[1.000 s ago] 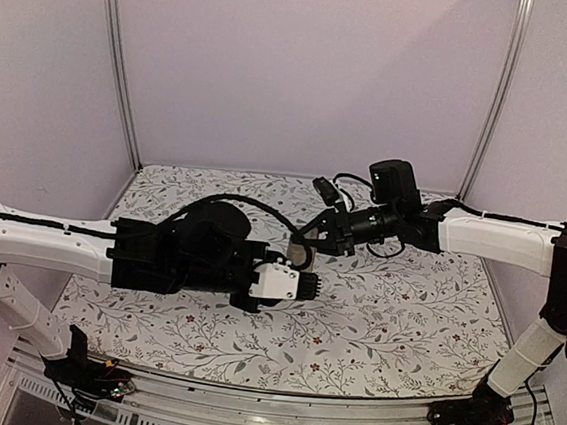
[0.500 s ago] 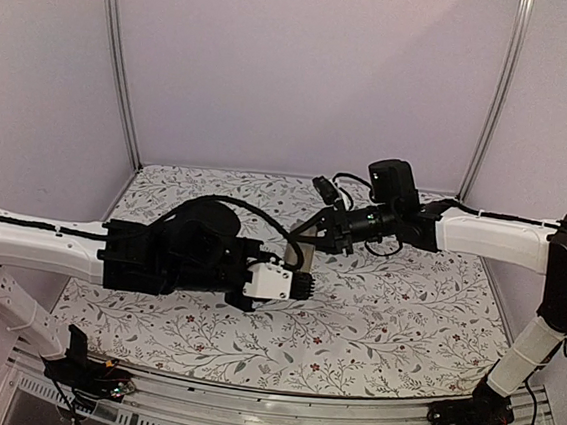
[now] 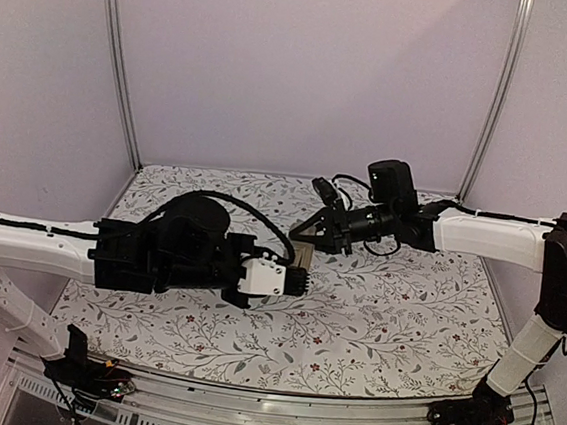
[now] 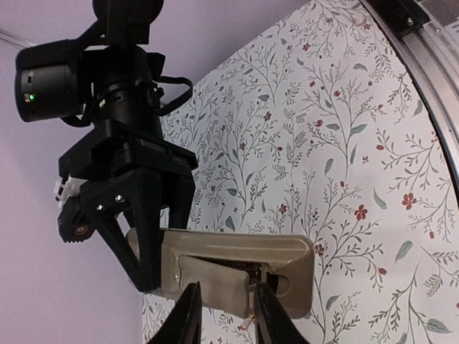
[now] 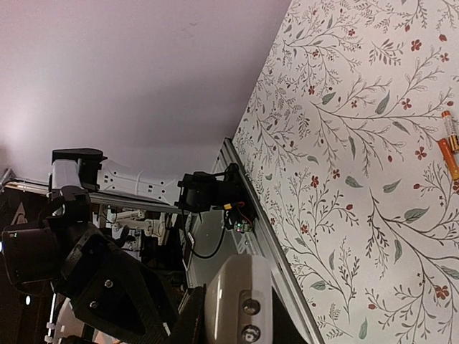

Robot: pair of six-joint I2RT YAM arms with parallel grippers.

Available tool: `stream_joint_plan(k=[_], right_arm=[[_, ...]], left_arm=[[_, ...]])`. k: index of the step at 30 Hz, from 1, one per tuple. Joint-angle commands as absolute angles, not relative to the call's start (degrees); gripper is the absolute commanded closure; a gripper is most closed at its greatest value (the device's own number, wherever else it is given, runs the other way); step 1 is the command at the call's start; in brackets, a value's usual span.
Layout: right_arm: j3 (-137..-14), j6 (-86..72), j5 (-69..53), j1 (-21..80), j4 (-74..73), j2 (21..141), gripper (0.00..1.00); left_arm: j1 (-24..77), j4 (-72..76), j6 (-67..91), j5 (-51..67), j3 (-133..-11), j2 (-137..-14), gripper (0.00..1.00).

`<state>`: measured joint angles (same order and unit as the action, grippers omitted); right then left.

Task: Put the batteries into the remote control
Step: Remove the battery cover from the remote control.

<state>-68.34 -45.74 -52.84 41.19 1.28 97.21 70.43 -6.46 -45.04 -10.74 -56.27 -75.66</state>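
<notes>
My right gripper (image 3: 310, 238) is shut on one end of the remote control (image 3: 299, 250) and holds it above the table. In the left wrist view the remote control's (image 4: 287, 252) grey-tan back faces the camera, with the black right gripper (image 4: 140, 231) clamped on its left end. A flat grey cover piece (image 4: 215, 278) sits tilted over the back recess. My left gripper (image 4: 226, 309) has a finger at each end of this piece and looks closed on it. Two orange batteries (image 5: 449, 143) lie on the cloth in the right wrist view. The remote control's white end (image 5: 240, 301) shows there between my right gripper's (image 5: 237, 322) fingers.
The table is covered with a floral cloth (image 3: 404, 315). An aluminium rail (image 3: 274, 413) runs along the near edge, and metal posts (image 3: 118, 56) stand at the back corners. Black cables (image 3: 263, 216) loop over the left arm.
My left gripper's jaws have narrowed around the grey cover piece, and the left arm has drawn slightly left. The right gripper with the remote control stayed nearly still.
</notes>
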Motion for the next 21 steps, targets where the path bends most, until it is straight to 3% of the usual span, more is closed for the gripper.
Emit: stream_joint_plan(k=[1,12,21], right_arm=[[-68.8,-49.4,-55.5,41.1,6.1,96.8,1.00],[-67.2,-51.7,-54.9,39.6,8.6,97.1,1.00],[-65.3,-51.0,-50.7,37.8,8.7,96.4,1.00]], left_arm=[[70.0,-7.1,-45.5,-11.1,-55.7,-76.7,0.74],[69.9,-8.5,-45.9,-12.4,-56.1,-77.8,0.70],[68.1,-4.9,-34.0,-12.9,-55.3,-74.4,0.42]])
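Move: My left fingertips are at the battery cover's near end. Its middle is about 2 cm ahead of them and 1 cm to their right, at roughly the same height. The remote control's middle lies some 3 cm ahead of my left hand and 1 cm to its right. My right hand already holds the remote by its far end. From that hand, the battery cover lies about 5 cm back, straight in line and 2 cm lower. I dip my left hand about 1 cm at the cover's near end, then spread its fingers to roughly twice their gap, letting the cover's edge come free. My right hand keeps its hold on the remote, first lifting it about 1 cm with a slight roll, then drawing it some 2 cm forward, a little to the right and down again, away from my left fingers. ##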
